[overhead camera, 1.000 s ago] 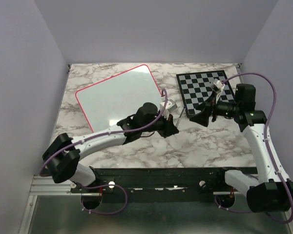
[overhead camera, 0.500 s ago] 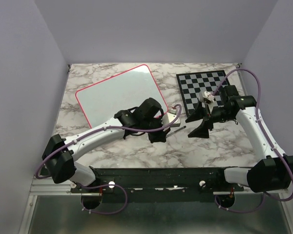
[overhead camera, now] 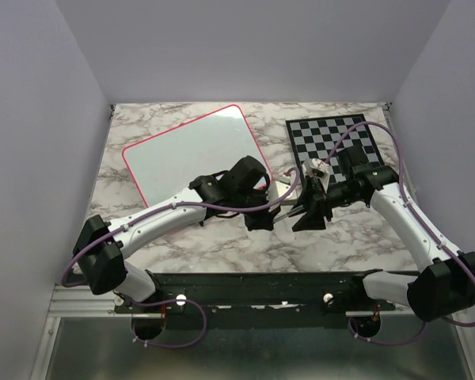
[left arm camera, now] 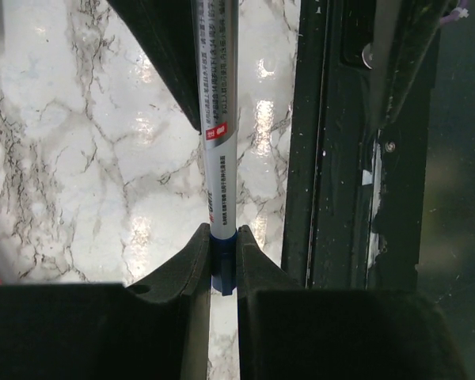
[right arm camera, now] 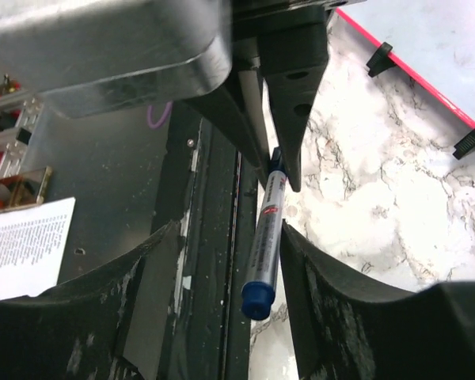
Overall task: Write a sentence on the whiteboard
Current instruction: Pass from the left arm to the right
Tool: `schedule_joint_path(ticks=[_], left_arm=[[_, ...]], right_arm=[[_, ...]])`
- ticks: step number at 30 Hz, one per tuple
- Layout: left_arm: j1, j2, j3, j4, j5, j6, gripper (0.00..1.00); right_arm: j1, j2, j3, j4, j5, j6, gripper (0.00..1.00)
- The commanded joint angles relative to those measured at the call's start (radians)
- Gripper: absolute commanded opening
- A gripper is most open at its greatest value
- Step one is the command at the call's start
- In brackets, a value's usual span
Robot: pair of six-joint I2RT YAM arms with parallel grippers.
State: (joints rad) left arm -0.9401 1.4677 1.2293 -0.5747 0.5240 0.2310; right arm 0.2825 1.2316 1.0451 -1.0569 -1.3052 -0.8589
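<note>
The whiteboard (overhead camera: 190, 154) lies tilted at the back left of the marble table, white with a pink-red rim; its corner and black clips show in the right wrist view (right arm camera: 435, 39). No sentence shows on it. A silver marker (left arm camera: 218, 119) with blue ends is held over the table's near middle. My left gripper (left arm camera: 222, 237) is shut on one blue end. The marker (right arm camera: 265, 237) reaches between the fingers of my right gripper (right arm camera: 231, 229), which is open, with a gap on the left of the barrel. In the top view the two grippers (overhead camera: 263, 215) (overhead camera: 305, 210) face each other.
A grey-and-black chessboard (overhead camera: 332, 142) lies at the back right, behind the right arm. The black base rail (overhead camera: 261, 285) runs along the table's near edge, just below both grippers. A printed sheet (right arm camera: 24, 245) lies beyond that edge.
My right arm has swung left from the chessboard to the left gripper, and its jaws now straddle the marker's free end, a little narrower. The left gripper kept hold of the marker.
</note>
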Motion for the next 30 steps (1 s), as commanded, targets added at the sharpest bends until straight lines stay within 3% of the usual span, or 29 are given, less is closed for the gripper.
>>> schedule_joint_path(ticks=[1, 20, 26, 30], left_arm=[[-0.005, 0.022, 0.012, 0.030, 0.039, -0.022, 0.00], [-0.005, 0.009, -0.017, 0.110, 0.019, -0.088, 0.00], [-0.005, 0.010, -0.004, 0.085, 0.011, -0.078, 0.00], [-0.005, 0.020, 0.001, 0.067, 0.005, -0.071, 0.00]], right_arm=[[0.012, -0.018, -0.003, 0.113, -0.011, 0.103, 0.61], [0.018, -0.030, -0.053, 0.216, 0.012, 0.213, 0.40], [0.027, -0.029, -0.054, 0.218, 0.032, 0.212, 0.40], [0.032, -0.026, -0.053, 0.218, 0.050, 0.215, 0.29]])
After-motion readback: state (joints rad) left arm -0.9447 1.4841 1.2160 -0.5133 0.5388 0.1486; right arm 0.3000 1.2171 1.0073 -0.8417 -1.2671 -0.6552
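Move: The left hand still pinches the marker by one end; the marker's middle is about 5 cm to its right, 1 cm ahead and 3 cm above. From the right hand, the marker's middle lies some 5 cm left, 1 cm ahead and 2 cm below. The whiteboard's middle is about 24 cm left of the left hand and 17 cm ahead; the checkerboard's is 16 cm right of the right hand and 21 cm ahead, both well below. Right fingers half-close around the marker's free end, easing 1.5 cm forward; left hand feeds marker 1 cm right. ##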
